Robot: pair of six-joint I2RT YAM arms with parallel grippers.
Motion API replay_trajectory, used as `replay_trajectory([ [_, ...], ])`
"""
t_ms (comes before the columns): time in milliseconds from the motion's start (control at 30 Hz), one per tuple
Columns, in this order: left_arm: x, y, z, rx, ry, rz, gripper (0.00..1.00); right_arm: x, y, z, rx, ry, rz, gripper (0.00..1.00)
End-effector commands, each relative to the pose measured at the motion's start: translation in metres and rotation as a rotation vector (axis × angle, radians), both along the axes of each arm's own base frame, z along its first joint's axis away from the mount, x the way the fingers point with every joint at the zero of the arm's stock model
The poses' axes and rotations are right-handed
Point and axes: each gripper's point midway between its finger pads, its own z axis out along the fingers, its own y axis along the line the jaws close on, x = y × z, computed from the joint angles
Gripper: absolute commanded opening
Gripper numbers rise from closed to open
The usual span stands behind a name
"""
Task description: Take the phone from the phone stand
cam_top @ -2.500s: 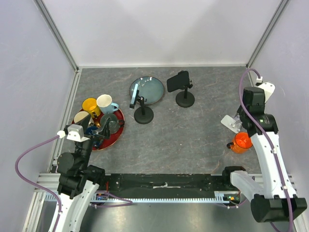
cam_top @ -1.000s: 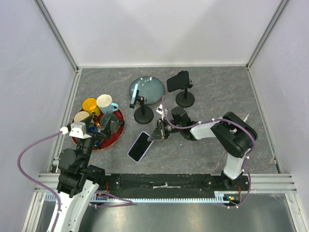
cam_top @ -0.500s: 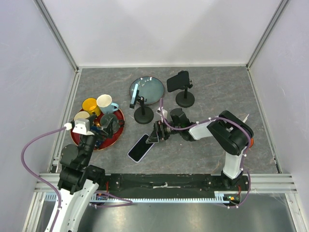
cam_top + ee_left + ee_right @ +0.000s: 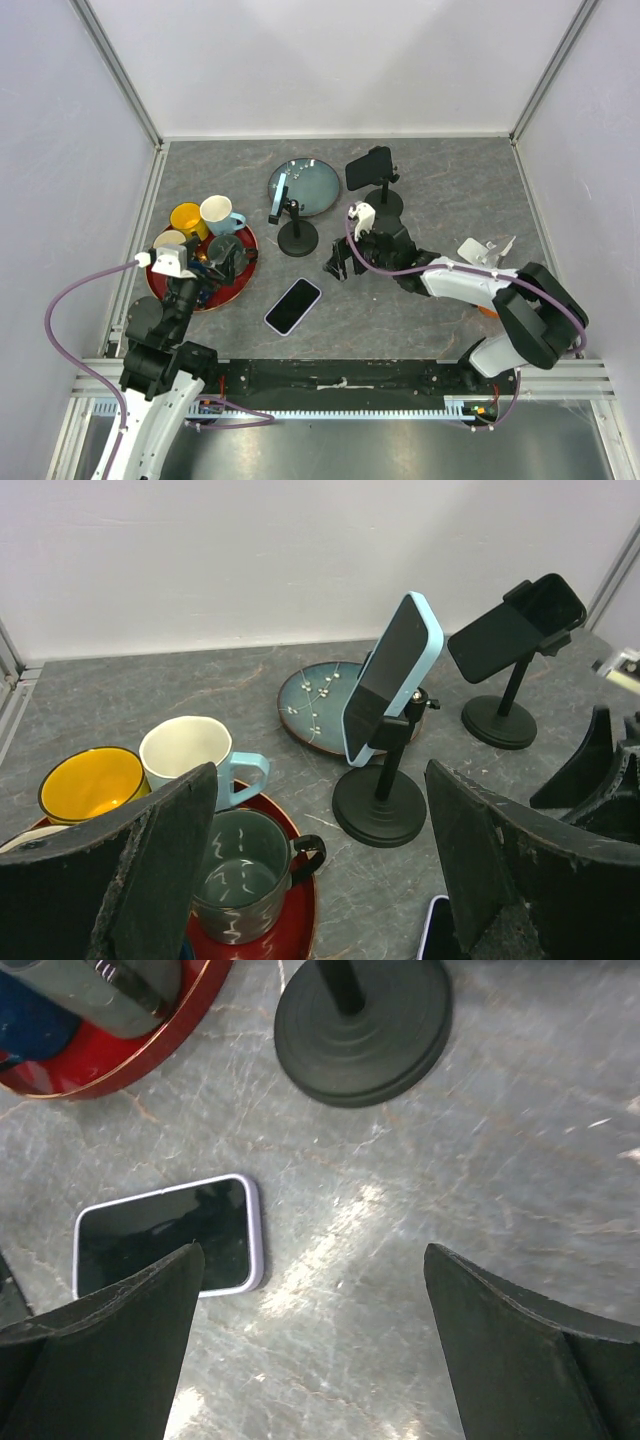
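A phone in a lilac case (image 4: 293,306) lies flat and screen-up on the grey table, and it shows in the right wrist view as the lilac-cased phone (image 4: 165,1235). My right gripper (image 4: 340,265) hovers just right of it, open and empty, with only table between the right gripper (image 4: 312,1252) fingers. Behind it, a black phone stand (image 4: 298,240) holds a light-blue phone (image 4: 277,198). A second black stand (image 4: 383,208) carries a black phone (image 4: 368,167). My left gripper (image 4: 190,280) is open over the red tray; in its own view the left gripper (image 4: 318,770) holds nothing.
The red tray (image 4: 245,272) at the left holds a grey mug (image 4: 228,252), with a yellow mug (image 4: 187,218) and a white mug (image 4: 216,212) beside it. A blue plate (image 4: 310,185) lies at the back. A white stand (image 4: 485,250) sits at the right.
My right gripper has opened, let go of the lilac phone and drawn back to the right. The phone now lies flat. The left arm has barely moved.
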Motion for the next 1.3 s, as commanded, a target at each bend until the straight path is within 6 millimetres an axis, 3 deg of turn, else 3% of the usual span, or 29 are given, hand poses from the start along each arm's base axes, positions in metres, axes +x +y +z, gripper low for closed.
replay_trajectory([
  [0, -0.003, -0.002, 0.014, 0.038, -0.038, -0.021, 0.91, 0.027, -0.007, 0.025, -0.105, -0.183, -0.01, 0.98],
  [167, -0.003, -0.002, 0.015, 0.039, -0.038, -0.021, 0.91, 0.053, 0.028, 0.074, 0.049, -0.344, 0.024, 0.98],
  [267, -0.004, -0.002, 0.017, 0.04, -0.046, -0.02, 0.91, 0.073, 0.039, 0.09, 0.126, -0.418, -0.018, 0.97],
  [400, -0.003, -0.005, 0.018, 0.043, -0.056, -0.038, 0.91, 0.095, 0.058, 0.09, 0.178, -0.479, -0.018, 0.95],
  [533, -0.001, -0.008, 0.015, 0.049, -0.042, -0.049, 0.91, 0.103, 0.076, 0.091, 0.225, -0.552, 0.037, 0.87],
  [567, -0.001, -0.009, 0.015, 0.05, -0.041, -0.05, 0.91, 0.105, 0.079, 0.1, 0.253, -0.599, 0.044, 0.85],
  [967, 0.009, -0.019, 0.007, 0.077, -0.002, -0.093, 0.9, 0.134, 0.117, 0.057, 0.267, -0.586, 0.104, 0.75],
  [1033, 0.012, -0.021, 0.006, 0.081, 0.008, -0.101, 0.9, 0.137, 0.122, 0.058, 0.277, -0.594, 0.11, 0.72],
  [1233, 0.014, -0.032, 0.002, 0.097, 0.022, -0.156, 0.9, 0.134, 0.124, 0.048, 0.275, -0.583, 0.137, 0.55],
  [1267, 0.014, -0.038, 0.001, 0.1, 0.026, -0.188, 0.9, 0.131, 0.123, 0.048, 0.272, -0.583, 0.141, 0.47],
])
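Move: For the right hand, the near phone stand with the light-blue phone has its neck about 12 cm ahead and 12 cm to the left, some 2 cm higher. The black-phone stand is roughly 19 cm ahead and 14 cm to the right, the blue plate some 24 cm ahead and 8 cm left. The loose phone lies about 11 cm back and 11 cm left. From the left hand, the near stand is about 18 cm ahead, 17 cm right and 16 cm lower. Forward and to the left, some 18 cm in all, the right hand travels from the open table to the near phone stand, rising about 5 cm at first and sinking half of that again. Its fingers tip up some 30 degrees to point nearly level and close roughly halfway around the stand's neck, just behind the phone holder. The left hand, still open, eases down, right and forward towards the stand. ##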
